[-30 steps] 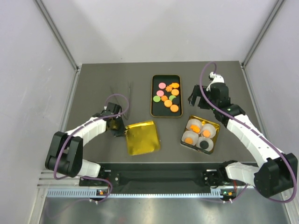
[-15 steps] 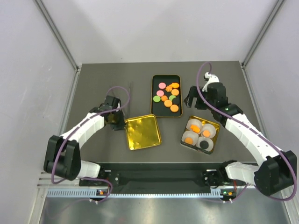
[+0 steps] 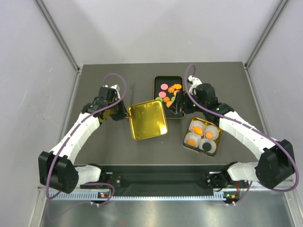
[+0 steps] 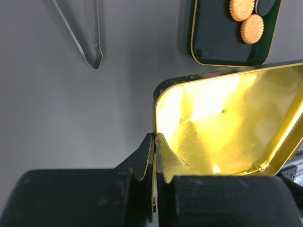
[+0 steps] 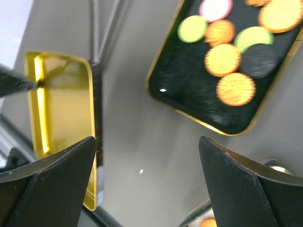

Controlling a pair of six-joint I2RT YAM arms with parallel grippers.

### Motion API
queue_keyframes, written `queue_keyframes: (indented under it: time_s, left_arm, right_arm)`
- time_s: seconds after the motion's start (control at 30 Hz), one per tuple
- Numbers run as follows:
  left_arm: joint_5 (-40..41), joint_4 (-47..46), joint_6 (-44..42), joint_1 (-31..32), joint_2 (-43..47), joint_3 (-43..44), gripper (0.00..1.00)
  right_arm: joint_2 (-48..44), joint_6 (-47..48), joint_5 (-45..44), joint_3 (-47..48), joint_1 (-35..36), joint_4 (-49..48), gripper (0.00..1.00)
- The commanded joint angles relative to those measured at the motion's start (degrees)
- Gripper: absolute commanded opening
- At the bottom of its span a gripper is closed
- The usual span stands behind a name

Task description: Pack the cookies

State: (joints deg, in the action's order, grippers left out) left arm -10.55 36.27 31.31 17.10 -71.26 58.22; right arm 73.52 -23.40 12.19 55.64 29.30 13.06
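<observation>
The cookies (image 3: 169, 96) are small orange, pink, green and black discs lying in a black tray (image 3: 158, 81) at the table's middle back. They also show in the left wrist view (image 4: 252, 28) and the right wrist view (image 5: 222, 59). My left gripper (image 3: 122, 115) is shut on the left rim of a gold lid (image 3: 147, 119), whose hollow side faces up just left of the tray. The pinch (image 4: 155, 142) on the lid (image 4: 227, 113) shows plainly. My right gripper (image 3: 177, 105) hovers open over the tray's near right end, its jaws wide (image 5: 147, 142) and empty.
A gold tin (image 3: 184, 143) with white paper cups holding orange and black cookies sits right of centre, near the right arm. Clear tongs (image 4: 90, 38) lie on the grey table behind the left gripper. White walls close in the table on three sides.
The left gripper closed on the gold lid and carried it up and back, to the tray. The right gripper moved left to the tray's near end.
</observation>
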Motion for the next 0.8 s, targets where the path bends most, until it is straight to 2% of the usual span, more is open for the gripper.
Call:
queue_keyframes:
  time_s: [0.0, 0.5, 0.63, 0.67, 0.7, 0.73, 0.77]
  left_arm:
    - [-2.2, -1.2, -0.2, 0.3, 0.43, 3.04, 0.0]
    - [-4.75, -4.71, 0.77, 2.67, 0.07, 5.42, 0.0]
    - [-1.59, -5.77, 0.16, 7.15, -0.02, 5.42, 0.0]
    - [0.59, -6.3, -0.02, 7.68, 0.07, 5.42, 0.0]
    - [1.14, -6.47, -0.28, 8.03, 0.16, 5.33, 0.0]
    - [1.32, -7.0, -0.89, 8.12, 0.42, 5.07, 0.0]
    - [2.19, -8.4, -1.16, 8.12, 0.77, 4.63, 0.03]
  right_arm:
    - [0.31, -1.56, 3.11, 3.6, 2.25, -4.18, 0.9]
    - [6.99, -6.92, 8.82, 6.06, 6.03, -11.3, 0.88]
    - [9.1, -9.12, 10.75, 7.2, 6.12, -12.62, 0.73]
    - [9.19, -9.21, 11.1, 7.29, 6.12, -12.62, 0.6]
    - [9.19, -9.3, 11.02, 7.29, 6.03, -12.62, 0.52]
    - [8.84, -9.3, 10.84, 7.12, 6.12, -12.62, 0.37]
    - [8.84, -9.38, 10.67, 7.03, 6.12, -12.62, 0.3]
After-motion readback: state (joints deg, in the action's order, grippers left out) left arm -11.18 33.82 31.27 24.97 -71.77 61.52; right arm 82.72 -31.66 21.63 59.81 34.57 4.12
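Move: The gold lid, held by its left rim in the left hand, has its middle about 13 cm left of the right hand, 5 cm back and some 3 cm lower; from the left hand that is 10 cm right and 2 cm back. The cookie box lies 16 cm right of the right hand, 10 back and 16 below; from the left hand, 39 right, 7 back, 13 below. The cookie tray is 10 cm ahead of the right hand, 3 left, 17 below. The gold lid stays pinched by its left rim as the left hand lifts it a little, then swings it about 5 cm right, turning slightly clockwise. The open right hand comes some 7.5 cm left to meet the lid, rolling a little, and over the last part closes its fingers from wide to about a third around the forward rim near the right corner. ##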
